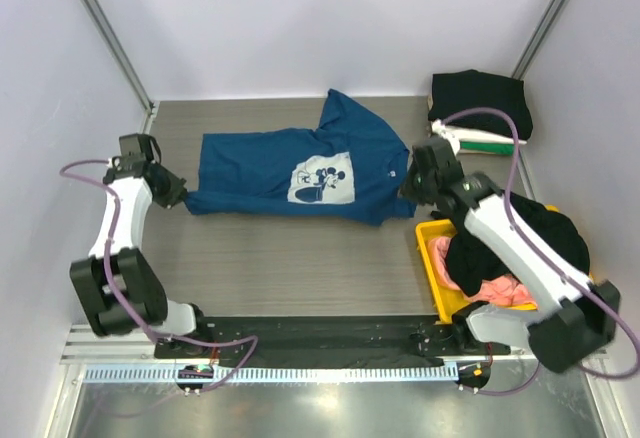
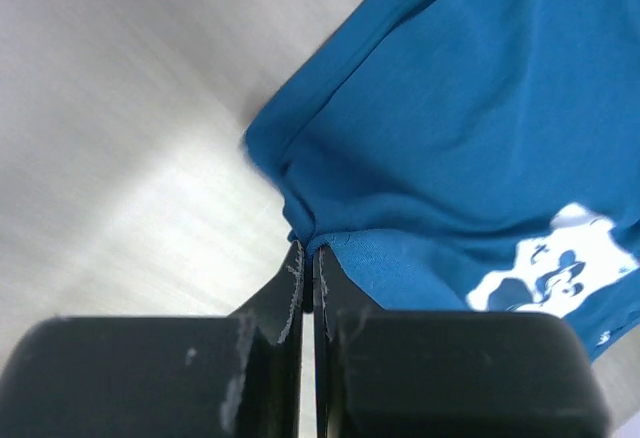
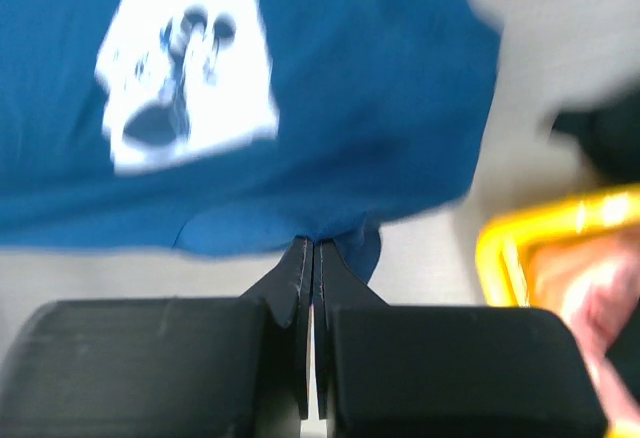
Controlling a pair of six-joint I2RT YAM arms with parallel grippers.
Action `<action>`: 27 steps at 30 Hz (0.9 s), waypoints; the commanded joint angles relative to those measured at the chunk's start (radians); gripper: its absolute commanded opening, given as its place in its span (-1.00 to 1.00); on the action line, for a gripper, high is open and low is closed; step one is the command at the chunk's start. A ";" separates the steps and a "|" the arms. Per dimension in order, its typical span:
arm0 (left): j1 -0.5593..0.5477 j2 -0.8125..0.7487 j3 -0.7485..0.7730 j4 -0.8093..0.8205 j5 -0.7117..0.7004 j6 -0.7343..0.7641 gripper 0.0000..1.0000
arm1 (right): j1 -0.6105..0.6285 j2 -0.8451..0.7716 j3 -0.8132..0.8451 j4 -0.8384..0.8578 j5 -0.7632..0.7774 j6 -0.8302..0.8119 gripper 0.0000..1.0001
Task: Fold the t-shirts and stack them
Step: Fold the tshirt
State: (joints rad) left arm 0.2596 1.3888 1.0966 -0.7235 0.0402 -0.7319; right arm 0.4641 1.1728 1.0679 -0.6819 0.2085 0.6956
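A dark blue t-shirt (image 1: 290, 163) with a white print lies spread across the table's middle. My left gripper (image 1: 182, 196) is shut on its near left corner; in the left wrist view the cloth (image 2: 450, 138) is pinched at the gripper's tips (image 2: 308, 250). My right gripper (image 1: 408, 196) is shut on its near right edge; in the right wrist view the shirt (image 3: 300, 78) bunches at the gripper's tips (image 3: 315, 243). A folded black t-shirt (image 1: 480, 103) lies at the back right, with white and green cloth (image 1: 485, 143) under it.
A yellow bin (image 1: 432, 258) at the right holds black (image 1: 540, 243) and pink (image 1: 500, 290) shirts; its rim shows in the right wrist view (image 3: 560, 223). White walls enclose the table. A dark strip (image 1: 300, 333) runs along the near edge.
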 commanded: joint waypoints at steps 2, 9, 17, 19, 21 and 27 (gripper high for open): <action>0.007 0.188 0.170 0.033 0.064 0.012 -1.00 | -0.136 0.291 0.194 0.103 -0.046 -0.102 -0.98; -0.020 0.575 0.552 -0.059 0.197 0.051 -0.09 | -0.249 0.872 0.842 0.021 -0.145 -0.225 0.22; -0.026 0.396 0.323 -0.012 0.082 0.060 0.22 | -0.249 0.517 0.320 0.173 -0.092 -0.128 0.64; -0.025 0.310 0.223 0.041 0.073 0.022 0.23 | -0.248 0.434 0.192 0.246 -0.167 -0.090 0.63; -0.025 0.254 0.106 0.110 0.060 -0.001 0.23 | -0.246 0.380 0.081 0.294 -0.196 -0.064 0.61; -0.023 0.240 -0.013 0.220 0.044 -0.078 0.23 | -0.246 0.442 0.033 0.328 -0.225 -0.079 0.57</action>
State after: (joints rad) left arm 0.2314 1.6337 1.1114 -0.6216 0.1051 -0.7597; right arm 0.2150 1.5696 1.1145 -0.4438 0.0204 0.5999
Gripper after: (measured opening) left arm 0.613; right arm 0.790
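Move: The shirt's hem is pinched in both hands. The far-left corner it is swung towards lies about 18 cm ahead of the left hand, 3 cm right and 13 cm below; the Mickey print is 8 cm ahead and 32 cm right. From the right hand, the sleeve is some 26 cm ahead, 11 cm left, with the print 10 cm ahead, 17 cm left, and the shirt stack 24 cm ahead, 23 cm right, all under 20 cm below. The shirt's held hem is flung forward over its own front by both hands at once, about 13 cm by the left and 24 cm by the right, sinking a little on the way. Near the far end of the swing the fingers open wide and let go, then both hands draw back some 10 and 15 cm and lower slightly, staying open. ##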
